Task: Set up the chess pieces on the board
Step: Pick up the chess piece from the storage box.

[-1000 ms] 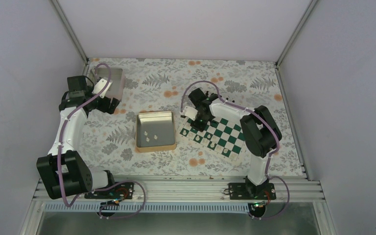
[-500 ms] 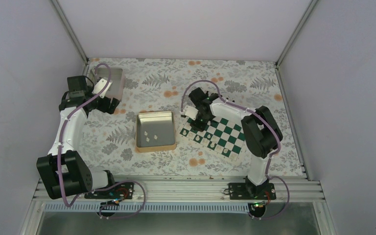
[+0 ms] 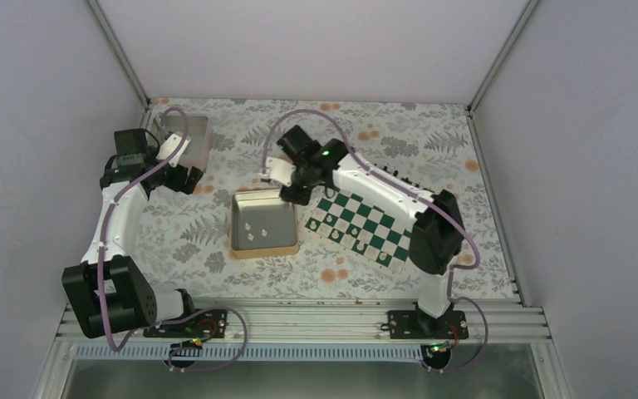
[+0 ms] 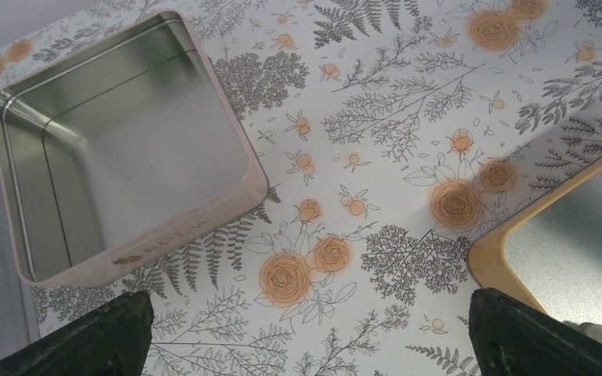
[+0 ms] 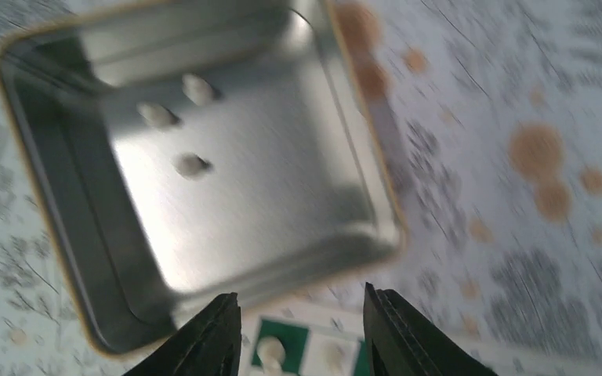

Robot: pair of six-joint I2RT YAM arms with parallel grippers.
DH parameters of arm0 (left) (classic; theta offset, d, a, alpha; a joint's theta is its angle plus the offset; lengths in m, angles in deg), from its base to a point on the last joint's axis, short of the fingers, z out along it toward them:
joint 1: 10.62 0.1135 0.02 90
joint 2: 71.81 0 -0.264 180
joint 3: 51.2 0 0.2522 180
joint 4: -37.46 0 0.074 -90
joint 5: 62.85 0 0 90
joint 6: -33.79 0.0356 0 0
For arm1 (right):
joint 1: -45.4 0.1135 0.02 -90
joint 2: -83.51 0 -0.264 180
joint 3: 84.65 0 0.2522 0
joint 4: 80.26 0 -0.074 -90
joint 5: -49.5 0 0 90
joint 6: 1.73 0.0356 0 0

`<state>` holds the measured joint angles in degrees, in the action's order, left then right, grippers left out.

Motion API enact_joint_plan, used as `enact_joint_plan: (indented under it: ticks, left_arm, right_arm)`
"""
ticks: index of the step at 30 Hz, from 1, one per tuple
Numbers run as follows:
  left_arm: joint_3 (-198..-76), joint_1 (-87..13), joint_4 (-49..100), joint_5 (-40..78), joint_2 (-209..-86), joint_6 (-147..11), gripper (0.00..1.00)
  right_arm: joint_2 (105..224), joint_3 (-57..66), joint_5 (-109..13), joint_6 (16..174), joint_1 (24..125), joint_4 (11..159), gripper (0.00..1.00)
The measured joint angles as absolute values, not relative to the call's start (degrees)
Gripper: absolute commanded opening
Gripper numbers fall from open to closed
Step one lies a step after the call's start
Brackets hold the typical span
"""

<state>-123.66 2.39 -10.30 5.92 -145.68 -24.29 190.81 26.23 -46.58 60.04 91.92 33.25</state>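
The green-and-white board point(image 3: 371, 226) lies right of centre, with a few tiny white chess pieces point(image 3: 335, 235) standing along its near-left edge. Three more white pieces point(image 5: 191, 164) lie loose in the gold-rimmed tin point(image 3: 237, 224). My right gripper point(image 3: 292, 189) hovers over the gap between the tin's far-right corner and the board's left corner. In the right wrist view it point(image 5: 302, 301) is open and holds nothing, and two placed pieces point(image 5: 270, 350) show on the board corner below it. My left gripper point(image 3: 184, 179) stands wide open over bare cloth point(image 4: 311, 345), between tray and tin.
An empty pinkish tray point(image 4: 204, 235) sits at the back left, close to the left wall. Tiny black pieces point(image 3: 392, 172) line the board's far edge. The tin's gold rim point(image 4: 509, 243) reaches into the left wrist view. Flowered cloth covers the table.
My right gripper has opened and swung left and up, from the board's left corner to the tin's far-right corner. The left arm has not moved.
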Motion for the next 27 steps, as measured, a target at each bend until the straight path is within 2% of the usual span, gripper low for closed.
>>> enact_joint_plan:
  ticks: [6, 12, 27]
  left_arm:
    - [-123.66, 2.39, -10.28, 5.96, -145.66, -24.29, 1.0]
    - [-123.66, 2.39, -10.28, 5.94, -145.66, -24.29, 1.0]
    - [-123.66, 2.39, -10.26, 5.92, -145.66, -24.27, 1.0]
  right_arm:
    - [200.82, 32.86, -49.84, 58.71, 98.92, 33.4, 0.42]
    - [211.16, 35.74, -50.72, 57.92, 100.8, 32.35, 0.41]
    - [213.24, 37.4, -51.76, 57.86, 100.99, 31.02, 0.41]
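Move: Over the near-right of the storage box's far edge, the right hand has its target, the rightmost of three white pieces, about 11 cm to its left, 5 cm back and 14 cm below. A second piece stands some 3 cm left of that piece and 1 cm nearer the base; the third stands 4 cm left of it and 2 cm farther out. The chessboard's middle is roughly 17 cm to the hand's right and level with it. From the left hand, the target is about 21 cm right, 12 cm back and 16 cm below. Swinging left and somewhat back over the box, the empty right hand soon sinks as well, going about 12 cm down into it, 8 cm left and 5 cm back, then nearly stops close to the rightmost white piece. The wrist turns some 15 degrees counter-clockwise and tips a little, while the fingers stay partly open, not yet around the piece. ##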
